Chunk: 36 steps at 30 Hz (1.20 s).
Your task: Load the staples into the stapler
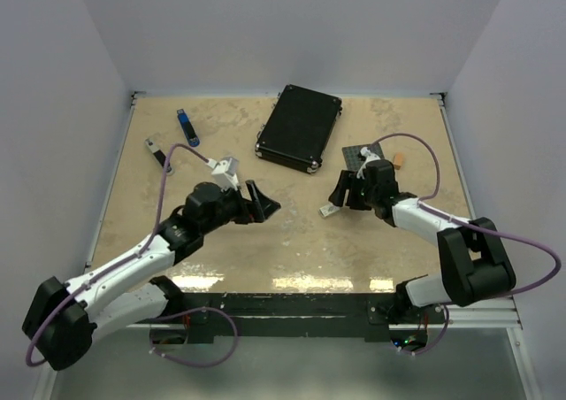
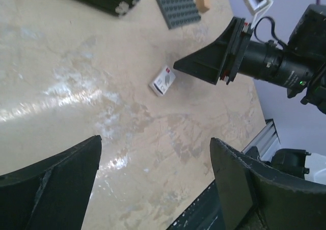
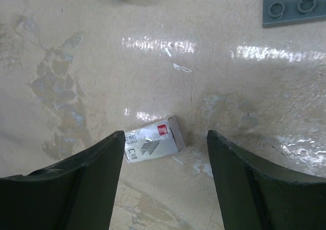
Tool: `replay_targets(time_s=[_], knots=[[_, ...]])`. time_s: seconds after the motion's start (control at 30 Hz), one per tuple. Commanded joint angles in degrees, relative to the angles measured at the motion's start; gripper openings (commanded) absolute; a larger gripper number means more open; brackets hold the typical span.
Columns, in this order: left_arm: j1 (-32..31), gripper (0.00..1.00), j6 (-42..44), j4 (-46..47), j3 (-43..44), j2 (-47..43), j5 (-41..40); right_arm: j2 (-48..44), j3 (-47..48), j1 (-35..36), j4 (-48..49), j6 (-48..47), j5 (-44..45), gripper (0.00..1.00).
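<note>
The staples (image 3: 152, 144), a small white box with a red mark, lie flat on the tabletop. My right gripper (image 3: 166, 134) hangs open just over the box. The box sits between the fingers, close against the left finger (image 3: 91, 169) and well apart from the right one. In the top view the staples (image 1: 329, 211) show just below the right gripper (image 1: 340, 192). The left wrist view has the staples (image 2: 162, 81) ahead of my left gripper (image 2: 155, 140), which is open and empty. That left gripper (image 1: 261, 203) hovers mid-table. The blue stapler (image 1: 187, 127) lies at the far left.
A black case (image 1: 300, 127) lies at the back centre. A grey studded plate (image 1: 361, 155) with an orange-brown cube (image 1: 400, 161) beside it sits behind the right gripper. A small black and white tool (image 1: 156, 152) lies near the stapler.
</note>
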Motion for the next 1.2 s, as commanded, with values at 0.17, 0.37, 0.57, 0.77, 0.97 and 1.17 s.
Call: replay_targets(time_s=[0.17, 0.37, 0.57, 0.77, 0.97, 1.17], knots=[[-13.77, 0.86, -11.98, 13.23, 2.54, 15.63, -15.08, 1.93, -3.64, -0.29, 9.01, 0.78, -6.42, 0.61], [-16.67, 0.85, -13.21, 17.73, 6.84, 28.20, -13.68, 2.63, -4.61, -0.38, 10.50, 0.78, -6.77, 0.57], [-17.55, 0.84, -13.74, 18.27, 12.64, 37.70, -12.27, 2.81, -5.13, -0.29, 11.38, 0.52, -7.73, 0.51], [-17.64, 0.77, -13.83, 18.09, 15.81, 43.33, -11.39, 2.19, -5.75, -0.29, 11.12, 0.08, -8.61, 0.47], [-17.55, 0.72, -13.65, 17.30, 18.19, 46.84, -11.13, 1.84, -6.72, -0.29, 11.65, 0.08, -9.67, 0.42], [-17.55, 0.65, -13.04, 16.60, 20.29, 49.57, -10.78, 1.67, -7.16, -0.29, 12.17, 0.26, -9.05, 0.40]])
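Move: The staple box lies about 19 cm to the left gripper's right, some 5 cm ahead and 16 cm below it. From the right gripper it is about 3 cm to the left, 2 cm back and 4 cm below. The middle of the black case is roughly 24 cm ahead and 13 cm left of the right gripper. The grey studded plate is about 14 cm ahead and 8 cm right of it. Bring the left gripper down and to the right in one sweep, about 15 cm across and 13 cm down, to just short of the staple box's left end, tipping its fingers some 15 degrees further down and narrowing them partway. Meanwhile ease the right gripper a few centimetres down, back and slightly left onto the box's right end, drawing its fingers in without shutting them. ##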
